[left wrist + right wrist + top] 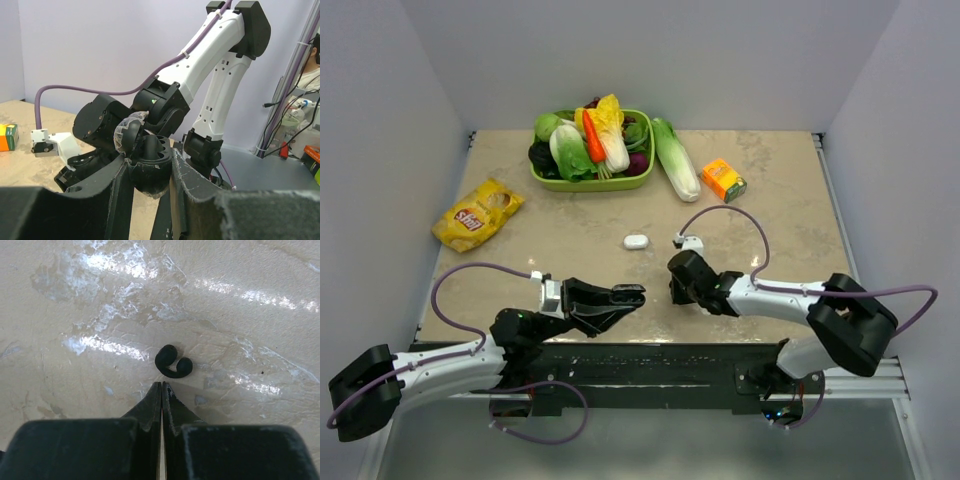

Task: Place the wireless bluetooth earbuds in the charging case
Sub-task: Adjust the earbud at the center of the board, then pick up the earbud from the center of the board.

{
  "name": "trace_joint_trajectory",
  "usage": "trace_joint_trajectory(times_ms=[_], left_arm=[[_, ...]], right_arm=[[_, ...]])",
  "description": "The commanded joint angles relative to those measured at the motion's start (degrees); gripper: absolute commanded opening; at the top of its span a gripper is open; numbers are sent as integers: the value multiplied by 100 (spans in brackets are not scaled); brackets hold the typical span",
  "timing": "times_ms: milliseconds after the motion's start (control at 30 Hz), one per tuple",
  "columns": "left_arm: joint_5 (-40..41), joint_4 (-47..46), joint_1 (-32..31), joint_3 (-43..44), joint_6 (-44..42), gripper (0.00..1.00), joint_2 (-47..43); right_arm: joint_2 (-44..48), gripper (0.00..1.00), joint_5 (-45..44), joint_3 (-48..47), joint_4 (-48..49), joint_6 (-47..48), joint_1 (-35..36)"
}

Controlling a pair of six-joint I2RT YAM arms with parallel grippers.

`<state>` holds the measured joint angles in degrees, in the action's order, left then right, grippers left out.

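A black charging case (150, 167) with its lid (127, 134) hinged open is clamped between the fingers of my left gripper (150, 164), held above the table's near edge (630, 294). One glossy black earbud (173, 362), curled like a hook, lies on the table. My right gripper (161, 385) points down at the table with its tips just short of that earbud, shut with nothing in it. In the top view the right gripper (676, 291) stands close to the right of the held case, and the earbud is hidden there. No other earbuds show.
A small white oval case (636, 241) lies mid-table. At the back are a green basket (588, 186) of vegetables, a napa cabbage (676, 158) and an orange carton (724, 180). A yellow chips bag (477, 213) lies at the left.
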<state>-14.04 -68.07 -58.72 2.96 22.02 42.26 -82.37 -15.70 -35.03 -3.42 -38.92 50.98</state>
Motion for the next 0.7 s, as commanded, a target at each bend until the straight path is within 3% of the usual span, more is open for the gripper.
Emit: trace_joint_trajectory(times_ms=[0, 167, 267, 433, 667], left_arm=[[112, -417, -52, -964, 13, 0, -16], [121, -461, -52, -982, 13, 0, 19], [130, -461, -52, -990, 13, 0, 10], [112, -444, -52, -990, 39, 0, -25], [156, -233, -52, -1017, 22, 0, -218]], right_arm=[[589, 1, 111, -197, -202, 470, 8], [950, 35, 85, -461, -536, 1105, 0], [758, 43, 252, -636, -659, 1474, 8], [29, 45, 603, -971, -818, 1914, 8], [-77, 45, 630, -866, -730, 1888, 8]])
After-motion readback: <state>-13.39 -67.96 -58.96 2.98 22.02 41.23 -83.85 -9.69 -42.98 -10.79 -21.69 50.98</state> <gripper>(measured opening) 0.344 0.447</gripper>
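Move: The black earbud lies just beyond the right hand's closed tips, about 2 cm ahead of the hand point, practically in line with it sideways and some 2 cm lower. The white case is on the board roughly 14 cm ahead and 10 cm left of the right hand, and the black case, held by the left fingers, is some 10 cm back, 12 cm left and 24 cm up. From the left hand, the earbud is about 12 cm ahead, 12 cm right and 25 cm down. The right hand lifts its shut fingertips off from right beside the earbud, rising between 5 and 6 cm with a slight drift forward and left while the fingers spread to nearly half open. It then turns back down by about 3.5 cm towards the board, the wrist having swung counter-clockwise some 15 to 20 degrees over the whole move, and ends with the open fingers pointing down around the near side of the earbud, which sits off the tip of the right-hand finger and not yet in the gap. ##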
